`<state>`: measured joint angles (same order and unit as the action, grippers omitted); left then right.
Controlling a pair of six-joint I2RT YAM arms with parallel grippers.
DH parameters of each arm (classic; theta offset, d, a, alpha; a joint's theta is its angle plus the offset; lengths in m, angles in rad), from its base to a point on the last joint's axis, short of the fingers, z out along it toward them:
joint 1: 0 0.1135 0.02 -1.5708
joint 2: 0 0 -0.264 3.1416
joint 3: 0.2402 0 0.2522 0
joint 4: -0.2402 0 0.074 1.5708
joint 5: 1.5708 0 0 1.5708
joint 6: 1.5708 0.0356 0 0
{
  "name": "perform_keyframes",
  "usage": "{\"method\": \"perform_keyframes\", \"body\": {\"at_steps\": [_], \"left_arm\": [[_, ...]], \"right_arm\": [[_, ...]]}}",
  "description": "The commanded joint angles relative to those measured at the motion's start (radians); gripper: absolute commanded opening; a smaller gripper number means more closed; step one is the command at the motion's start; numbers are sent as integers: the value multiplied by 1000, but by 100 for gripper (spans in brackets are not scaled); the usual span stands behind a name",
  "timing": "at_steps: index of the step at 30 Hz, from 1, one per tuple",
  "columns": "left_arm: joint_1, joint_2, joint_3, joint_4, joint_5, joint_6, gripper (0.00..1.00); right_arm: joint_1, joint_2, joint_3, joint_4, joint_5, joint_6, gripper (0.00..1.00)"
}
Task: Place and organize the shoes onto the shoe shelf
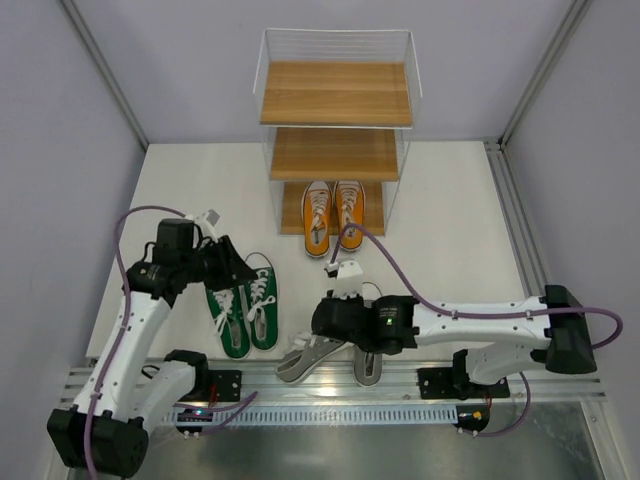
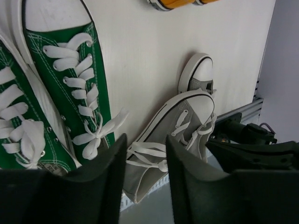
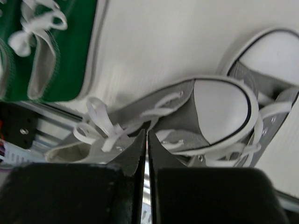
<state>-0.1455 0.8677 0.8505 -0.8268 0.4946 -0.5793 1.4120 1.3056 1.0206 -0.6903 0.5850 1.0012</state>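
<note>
The shoe shelf (image 1: 335,95) stands at the back with the orange pair (image 1: 333,215) on its bottom board. The green pair (image 1: 243,308) lies side by side on the table at the left and also shows in the left wrist view (image 2: 70,79). My left gripper (image 1: 240,270) hovers open and empty over the green pair's toes (image 2: 145,140). Two grey shoes lie at the near edge. One (image 1: 303,360) is tipped on its side over the rail, the other (image 1: 368,368) is partly under my right arm. My right gripper (image 1: 322,330) is shut on the tipped grey shoe's canvas edge by the laces (image 3: 145,133).
A metal rail (image 1: 400,385) runs along the table's near edge under the grey shoes. The shelf's two upper boards (image 1: 335,152) carry nothing. Cables loop from both wrists. Frame posts stand at the back corners.
</note>
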Motion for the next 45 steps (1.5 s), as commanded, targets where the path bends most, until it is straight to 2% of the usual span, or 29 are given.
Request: {"method": "perform_keyframes", "body": {"at_steps": [1, 3, 4, 5, 7, 13, 18, 24, 29, 33, 36, 45], "left_arm": [[-89, 72, 44, 35, 64, 16, 29], [-164, 111, 71, 79, 12, -7, 19], [-201, 128, 79, 100, -11, -33, 10], [-273, 163, 87, 121, -28, -45, 6], [-324, 197, 90, 182, -51, -82, 0], [-425, 326, 45, 267, -109, -102, 0], [-503, 474, 25, 285, -195, -94, 0], [-563, 609, -57, 400, -229, -125, 0], [-603, 688, -94, 500, -212, -162, 0], [-672, 660, -105, 531, -212, -200, 0], [-701, 625, -126, 561, -211, -250, 0], [-707, 534, -148, 516, -252, -292, 0]], "right_arm": [[38, 58, 87, -201, -94, 178, 4], [48, 89, 130, -291, -109, 197, 4], [48, 96, 128, -301, -122, 198, 4], [48, 103, 119, -299, -137, 204, 4], [44, 116, 90, -299, -174, 218, 4], [31, 119, 30, -295, -237, 240, 4], [16, 116, -51, -216, -284, 221, 4], [-14, 122, -140, -123, -281, 199, 4], [-80, 171, -136, -2, -264, 145, 4], [-139, 227, -74, 78, -238, 71, 4], [-186, 287, 12, 66, -188, 17, 4], [-306, 293, 81, 75, -67, -82, 4]]}}
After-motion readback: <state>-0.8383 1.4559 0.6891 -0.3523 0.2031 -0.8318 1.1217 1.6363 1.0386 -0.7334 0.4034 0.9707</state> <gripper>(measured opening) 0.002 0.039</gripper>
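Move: The left grey shoe lies askew, with its toe turned to the right. Its middle is about 4 cm back, 3 cm left and 11 cm below the right hand, and about 12 cm back, 15 cm right and 15 cm below the left hand. From the right hand, the right grey shoe is level and some 7 cm right, and the right green shoe some 8 cm ahead and 18 cm left, both on the table. With its fingers shut, the right hand first draws back and to the right about 6 cm each while sinking some 9 cm and tipping steeper, then reverses to push some 11 cm forward, low between the two grey shoes, ending between their toe ends. Meanwhile the left hand closes its empty, half-open fingers, swings about 11 cm right across the right green shoe, then drops some 17 cm with a little backward drift and a clockwise turn of about 20 degrees, coming down against the outer left side of the left grey shoe near its toe end. ##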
